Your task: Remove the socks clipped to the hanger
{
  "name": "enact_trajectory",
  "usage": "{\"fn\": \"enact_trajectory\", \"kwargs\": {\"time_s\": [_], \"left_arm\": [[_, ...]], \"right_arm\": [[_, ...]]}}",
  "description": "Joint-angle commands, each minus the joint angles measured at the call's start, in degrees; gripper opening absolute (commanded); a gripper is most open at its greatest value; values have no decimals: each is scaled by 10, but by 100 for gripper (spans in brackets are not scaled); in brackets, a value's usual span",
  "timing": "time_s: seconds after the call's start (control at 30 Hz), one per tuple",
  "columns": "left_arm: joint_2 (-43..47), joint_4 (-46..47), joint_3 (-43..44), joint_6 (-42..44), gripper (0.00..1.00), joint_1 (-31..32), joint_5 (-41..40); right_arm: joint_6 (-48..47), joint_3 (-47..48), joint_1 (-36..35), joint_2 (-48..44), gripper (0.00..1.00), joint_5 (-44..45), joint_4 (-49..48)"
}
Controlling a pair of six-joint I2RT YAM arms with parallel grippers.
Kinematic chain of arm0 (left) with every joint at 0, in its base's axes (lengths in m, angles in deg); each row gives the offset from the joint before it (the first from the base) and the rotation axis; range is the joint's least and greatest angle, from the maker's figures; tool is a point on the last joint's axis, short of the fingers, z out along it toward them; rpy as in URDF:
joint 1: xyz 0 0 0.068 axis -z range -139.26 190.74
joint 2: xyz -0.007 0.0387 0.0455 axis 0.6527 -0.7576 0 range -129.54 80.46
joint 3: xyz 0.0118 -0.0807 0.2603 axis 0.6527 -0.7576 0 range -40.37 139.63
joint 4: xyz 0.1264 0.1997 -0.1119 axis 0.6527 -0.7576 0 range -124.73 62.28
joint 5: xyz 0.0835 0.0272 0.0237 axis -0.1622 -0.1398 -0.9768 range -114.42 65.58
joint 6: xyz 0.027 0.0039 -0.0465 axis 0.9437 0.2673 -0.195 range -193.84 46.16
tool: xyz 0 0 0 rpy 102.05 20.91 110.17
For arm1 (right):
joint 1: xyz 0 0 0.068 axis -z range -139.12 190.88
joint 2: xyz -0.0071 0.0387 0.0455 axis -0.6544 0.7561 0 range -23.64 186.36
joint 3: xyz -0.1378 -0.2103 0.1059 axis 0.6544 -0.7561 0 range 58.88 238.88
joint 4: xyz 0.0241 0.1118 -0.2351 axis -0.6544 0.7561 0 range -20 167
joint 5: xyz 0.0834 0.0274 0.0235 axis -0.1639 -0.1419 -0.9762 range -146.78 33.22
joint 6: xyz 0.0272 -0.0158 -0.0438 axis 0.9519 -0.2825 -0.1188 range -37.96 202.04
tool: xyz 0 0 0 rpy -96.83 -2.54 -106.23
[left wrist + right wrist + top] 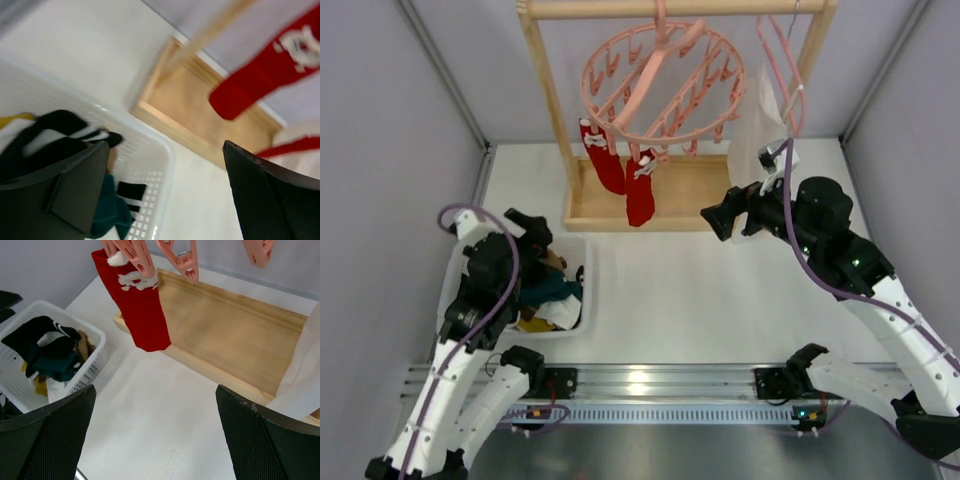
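The round pink hanger [660, 85] hangs from the wooden rack, and two red socks [603, 160] [640, 200] are clipped under its near rim. My left gripper [535, 235] hovers open over the far end of a white basket [582, 310], with nothing between its fingers [65, 185]. Below it lie a black striped sock [60, 130] and a dark green sock [107, 212]. My right gripper [720, 215] is open and empty, right of and below the red socks. In the right wrist view one red sock [142, 310] dangles from a pink clip [132, 255] ahead.
The rack's wooden base tray [690, 185] lies under the hanger. A white cloth garment [755, 125] hangs on a plain pink hanger [782, 70] at the right, close to my right wrist. Grey walls close both sides.
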Motion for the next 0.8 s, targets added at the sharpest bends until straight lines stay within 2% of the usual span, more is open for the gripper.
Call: {"fn": "enact_trajectory", "kwargs": {"time_s": [0.0, 0.03, 0.1, 0.27, 0.37, 0.57, 0.77], "left_arm": [[-88, 130, 12, 88, 98, 0, 251], [-117, 178, 12, 104, 98, 3, 314], [-135, 240, 6, 130, 98, 15, 364], [-190, 445, -41, 220, 98, 54, 421], [-244, 520, -54, 247, 98, 54, 437], [-350, 601, -51, 266, 98, 55, 409], [-427, 653, -26, 294, 97, 55, 435]], "right_arm": [[22, -11, 5, -29, 99, 27, -64], [23, -12, 5, -33, 99, 31, -63], [22, -16, 6, -44, 100, 32, -59], [12, -35, 6, -75, 99, 5, -59], [11, -45, 6, -89, 100, -24, -62], [9, -61, 6, -111, 100, -72, -71], [9, -90, 6, -128, 99, -113, -89]]}}
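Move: The right-hand red sock hangs about 17 cm ahead of the left hand and 24 cm to its right, near its height. The other red sock hangs some 7 cm to the left of that sock and 5 cm farther out, slightly higher. The laundry basket's middle is about 8 cm left of the left hand, 4 cm back and 20 cm below. From the right hand, the right-hand sock is roughly 11 cm ahead, 14 cm left and 6 cm below. Swinging rightward off the basket, the left hand travels about 20 cm right and 12 cm forward, ending some 5 cm lower; the sideways sweep comes first, then it eases forward and down towards the right-hand red sock's lower part. It turns clockwise about 50 degrees, fingers staying wide open. The right hand, also open, backs about 5 cm away from the socks. ##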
